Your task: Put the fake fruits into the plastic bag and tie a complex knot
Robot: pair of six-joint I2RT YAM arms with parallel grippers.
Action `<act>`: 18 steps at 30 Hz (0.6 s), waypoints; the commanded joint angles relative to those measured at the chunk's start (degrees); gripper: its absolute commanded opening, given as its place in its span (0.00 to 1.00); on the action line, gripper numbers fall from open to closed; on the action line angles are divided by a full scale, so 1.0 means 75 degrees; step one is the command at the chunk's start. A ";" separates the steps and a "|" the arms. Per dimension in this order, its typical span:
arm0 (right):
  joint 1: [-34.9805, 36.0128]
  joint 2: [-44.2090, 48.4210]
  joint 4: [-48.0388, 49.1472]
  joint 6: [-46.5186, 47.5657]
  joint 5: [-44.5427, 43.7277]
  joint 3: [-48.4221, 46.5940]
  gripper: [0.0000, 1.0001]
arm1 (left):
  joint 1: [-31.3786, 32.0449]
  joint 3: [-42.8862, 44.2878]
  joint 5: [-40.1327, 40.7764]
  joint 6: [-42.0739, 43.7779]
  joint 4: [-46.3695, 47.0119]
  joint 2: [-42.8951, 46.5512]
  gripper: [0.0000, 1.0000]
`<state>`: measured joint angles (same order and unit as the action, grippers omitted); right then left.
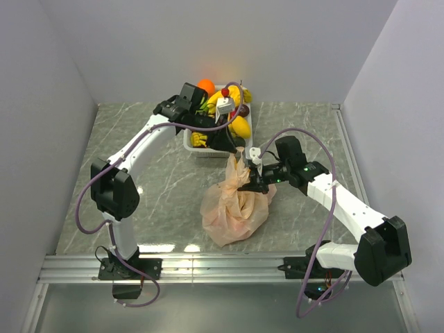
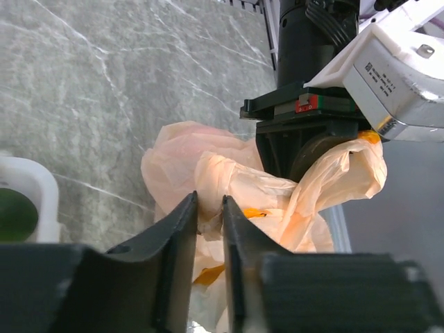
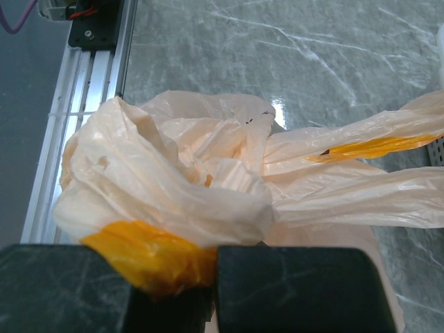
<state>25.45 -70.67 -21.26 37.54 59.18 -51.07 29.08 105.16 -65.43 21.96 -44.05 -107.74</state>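
The peach plastic bag [image 1: 234, 208] sits bulging on the table in the middle. My right gripper [image 1: 253, 182] is shut on an orange-printed fold of the plastic bag [image 3: 146, 253] near its top. My left gripper [image 2: 210, 208] reaches over from the tray, its jaws drawn in narrowly on a twisted fold of a handle [image 2: 208, 223]. In the right wrist view the handles bunch into a twisted lump [image 3: 232, 173], with one handle [image 3: 354, 147] stretching away to the right. I cannot tell whether it is a tied knot. Fake fruits, among them an orange [image 1: 205, 85] and a banana [image 1: 240, 127], lie in the tray.
The white tray [image 1: 196, 150] stands at the back of the table, right behind the left gripper [image 1: 234, 151]. Its corner [image 2: 31, 186] with a green fruit [image 2: 12, 215] shows in the left wrist view. The metal rail [image 1: 222, 267] runs along the near edge.
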 commanded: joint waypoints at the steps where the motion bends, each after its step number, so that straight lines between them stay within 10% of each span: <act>1: -0.0054 0.0072 0.0068 0.0023 0.0020 -0.0281 0.00 | 0.0025 0.0462 0.0017 0.0400 -0.0079 -0.0060 0.24; 4: -0.0077 0.0048 0.0208 -0.0245 -0.0074 -0.0246 0.00 | -0.0010 0.0521 -0.0170 0.0472 -0.0138 -0.0002 0.00; 14: -0.0851 0.0188 0.2762 -0.4990 -0.1326 0.0468 0.00 | -0.0807 0.0136 -0.0641 0.0633 -0.0969 0.0946 0.00; 18: -0.0781 0.0540 0.3338 -0.7401 -0.2287 0.0821 0.00 | -0.0609 -0.1257 -0.0090 -0.0989 0.0780 0.2012 0.00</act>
<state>19.31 -70.02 -3.16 1.63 48.49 -46.65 22.76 101.25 -67.00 22.65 -46.78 -101.65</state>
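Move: The loose tail of the plastic bag already lies between the left hand's part-open fingers. The right hand, still gripping the bag's gathered neck, has that tail about 11 cm ahead, 3 cm to its left and 7 cm above it. From the left hand, the fruit tray's middle is roughly 15 cm ahead, 5 cm left and 21 cm down, and the filled bag body some 17 cm back, level sideways and 20 cm down. The left fingers close from part-open and pinch the bag's loose tail, then the hand draws it some 5 cm to the left while rising about 2 cm. Starting slightly later and keeping its shut grip on the gathered neck, the right hand swings forward about 5 cm and a little to the right, its wrist rolling and turning clockwise by roughly 30 degrees so the fingers point more forward, and the two grips part sideways. ##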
